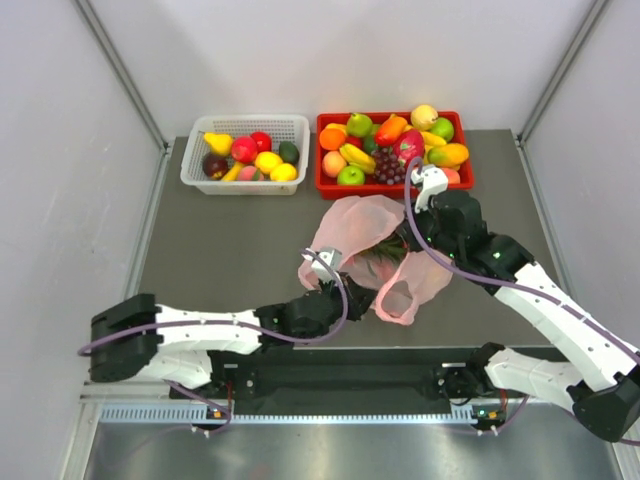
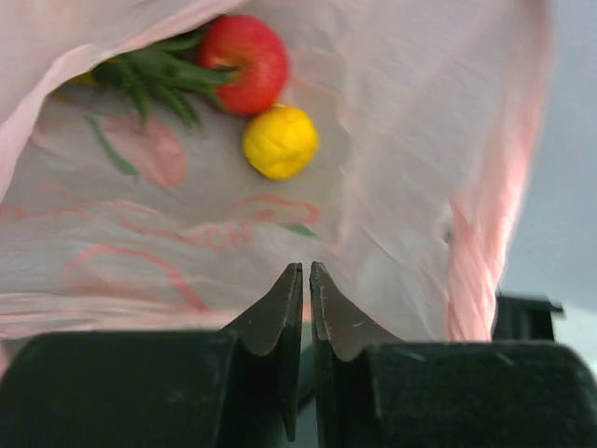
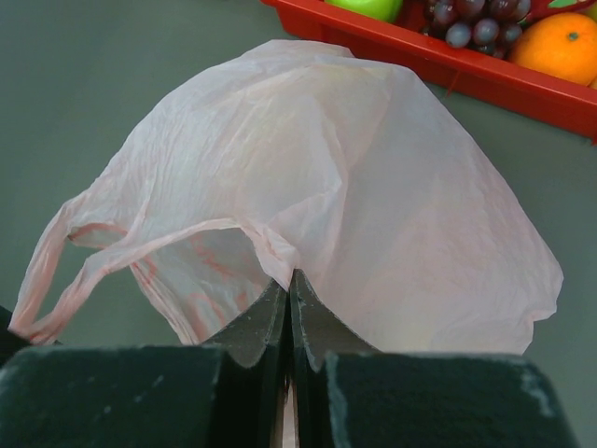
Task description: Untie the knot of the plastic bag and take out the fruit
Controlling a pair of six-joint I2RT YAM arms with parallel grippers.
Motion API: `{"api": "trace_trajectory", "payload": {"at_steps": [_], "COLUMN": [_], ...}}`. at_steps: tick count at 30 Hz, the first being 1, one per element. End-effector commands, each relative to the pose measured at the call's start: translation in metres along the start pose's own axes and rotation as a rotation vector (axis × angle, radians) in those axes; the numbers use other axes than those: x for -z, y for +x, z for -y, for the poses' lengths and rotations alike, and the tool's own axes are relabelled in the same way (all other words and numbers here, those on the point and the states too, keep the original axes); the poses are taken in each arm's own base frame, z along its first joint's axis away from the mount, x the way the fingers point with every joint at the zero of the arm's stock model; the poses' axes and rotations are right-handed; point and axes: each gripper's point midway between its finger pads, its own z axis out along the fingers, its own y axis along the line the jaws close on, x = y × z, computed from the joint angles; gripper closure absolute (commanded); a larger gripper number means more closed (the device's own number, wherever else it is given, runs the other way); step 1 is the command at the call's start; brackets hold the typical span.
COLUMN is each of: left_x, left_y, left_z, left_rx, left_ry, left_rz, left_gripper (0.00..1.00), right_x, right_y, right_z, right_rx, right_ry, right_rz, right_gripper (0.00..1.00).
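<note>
The pink plastic bag [image 1: 355,225] lies at mid-table with its mouth open between both grippers. My left gripper [image 1: 362,290] is shut but empty at the bag's open mouth, and in the left wrist view a sliver of pink film shows behind the gap between its tips [image 2: 306,268]. Past them the bag [image 2: 420,140] gapes, showing fruit inside: a red one [image 2: 247,51], a yellow one [image 2: 280,140] and a green crown [image 2: 154,75]. My right gripper [image 1: 405,240] is shut on the bag's far-right rim [image 3: 291,275]. A handle loop [image 3: 47,280] hangs loose. No knot shows.
A white basket [image 1: 300,125] of fruit stands at the back left. A red tray [image 1: 325,185] of fruit stands at the back right, just behind the bag, and its rim [image 3: 485,75] also shows in the right wrist view. Metal frame rails border the table.
</note>
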Motion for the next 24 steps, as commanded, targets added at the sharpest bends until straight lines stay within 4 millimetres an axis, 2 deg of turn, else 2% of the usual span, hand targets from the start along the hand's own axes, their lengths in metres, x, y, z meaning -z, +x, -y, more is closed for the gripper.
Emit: {"api": "trace_trajectory", "payload": {"at_steps": [1,3,5,6,8,9,10,12,13,14,15,17,19,21,22,23,24], "left_x": [-0.019,-0.026,-0.033,-0.040,-0.048,-0.056,-0.061,-0.073,-0.078,-0.083,-0.086,-0.093,-0.101,-0.109,-0.114,-0.120,-0.124], "left_y": [-0.041,-0.040,-0.048,-0.043,-0.045,-0.039,-0.041,-0.036,-0.033,-0.031,-0.030,-0.028,-0.030,-0.024,-0.025,-0.018,-0.020], "left_z": [0.002,-0.007,-0.005,-0.012,-0.006,-0.015,-0.014,-0.026,-0.027,-0.038,-0.043,-0.053,-0.046,-0.055,-0.053,-0.058,-0.053], "left_rx": [0.258,0.285,0.321,0.326,0.366,0.368,0.426,0.468,0.502,0.511,0.533,0.575,0.610,0.617,0.637,0.644,0.664], "left_ry": [-0.060,-0.095,-0.107,-0.138,-0.129,-0.155,-0.154,-0.177,-0.175,-0.205,-0.220,-0.237,-0.200,-0.227,-0.219,-0.220,-0.187], "left_rz": [0.245,0.287,0.333,0.341,0.363,0.360,0.367,0.365,0.348,0.348,0.352,0.352,0.331,0.314,0.313,0.291,0.292], "left_gripper": [0.87,0.85,0.82,0.79,0.68,0.63,0.49,0.34,0.15,0.05,0.02,0.01,0.01,0.01,0.01,0.01,0.01], "right_x": [0.012,0.013,0.012,0.012,0.010,0.010,0.009,0.010,0.011,0.011,0.011,0.012,0.012,0.011,0.010,0.009,0.009], "right_y": [-0.028,-0.029,-0.027,-0.027,-0.026,-0.025,-0.023,-0.025,-0.024,-0.025,-0.023,-0.024,-0.023,-0.022,-0.021,-0.020,-0.021], "right_z": [-0.008,-0.007,-0.006,-0.006,-0.007,-0.007,-0.007,-0.007,-0.007,-0.007,-0.007,-0.006,-0.006,-0.005,-0.005,-0.006,-0.006], "right_rx": [-0.001,0.005,0.009,0.010,0.010,0.010,0.009,0.012,0.012,0.013,0.017,0.018,0.021,0.019,0.020,0.020,0.019], "right_ry": [-0.025,-0.022,-0.019,-0.017,-0.022,-0.022,-0.022,-0.023,-0.024,-0.023,-0.022,-0.020,-0.020,-0.016,-0.018,-0.021,-0.022], "right_rz": [0.066,0.070,0.061,0.060,0.055,0.052,0.047,0.050,0.049,0.048,0.044,0.046,0.046,0.046,0.043,0.041,0.044], "right_gripper": [1.00,1.00,1.00,1.00,1.00,1.00,1.00,1.00,1.00,1.00,1.00,1.00,1.00,1.00,1.00,1.00,1.00]}}
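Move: The yellow fruit lies inside the bag, about 15 cm ahead of the empty left hand, 6 cm to its right and 12 cm below. At that same height, the red fruit sits roughly 4 cm beyond the yellow fruit and 1 cm right of it, the green leaves about 4 cm beyond and 4 cm left of it. From the right hand, which already pinches the bag's rim, the yellow fruit is some 18 cm down, 3 cm ahead and 1 cm left. The left hand, nearly shut at first, reaches forward about 11 cm and sinks some 6 cm, drifting slightly right, in through the bag's mouth and under the lifted film towards the yellow fruit, swinging about 30 degrees counter-clockwise and rolling its left side down as it goes. From about a third of the way its fingers spread wide to straddle the fruit, still short of touching it, while the right hand stays put and keeps the bag's rim pinched up. ##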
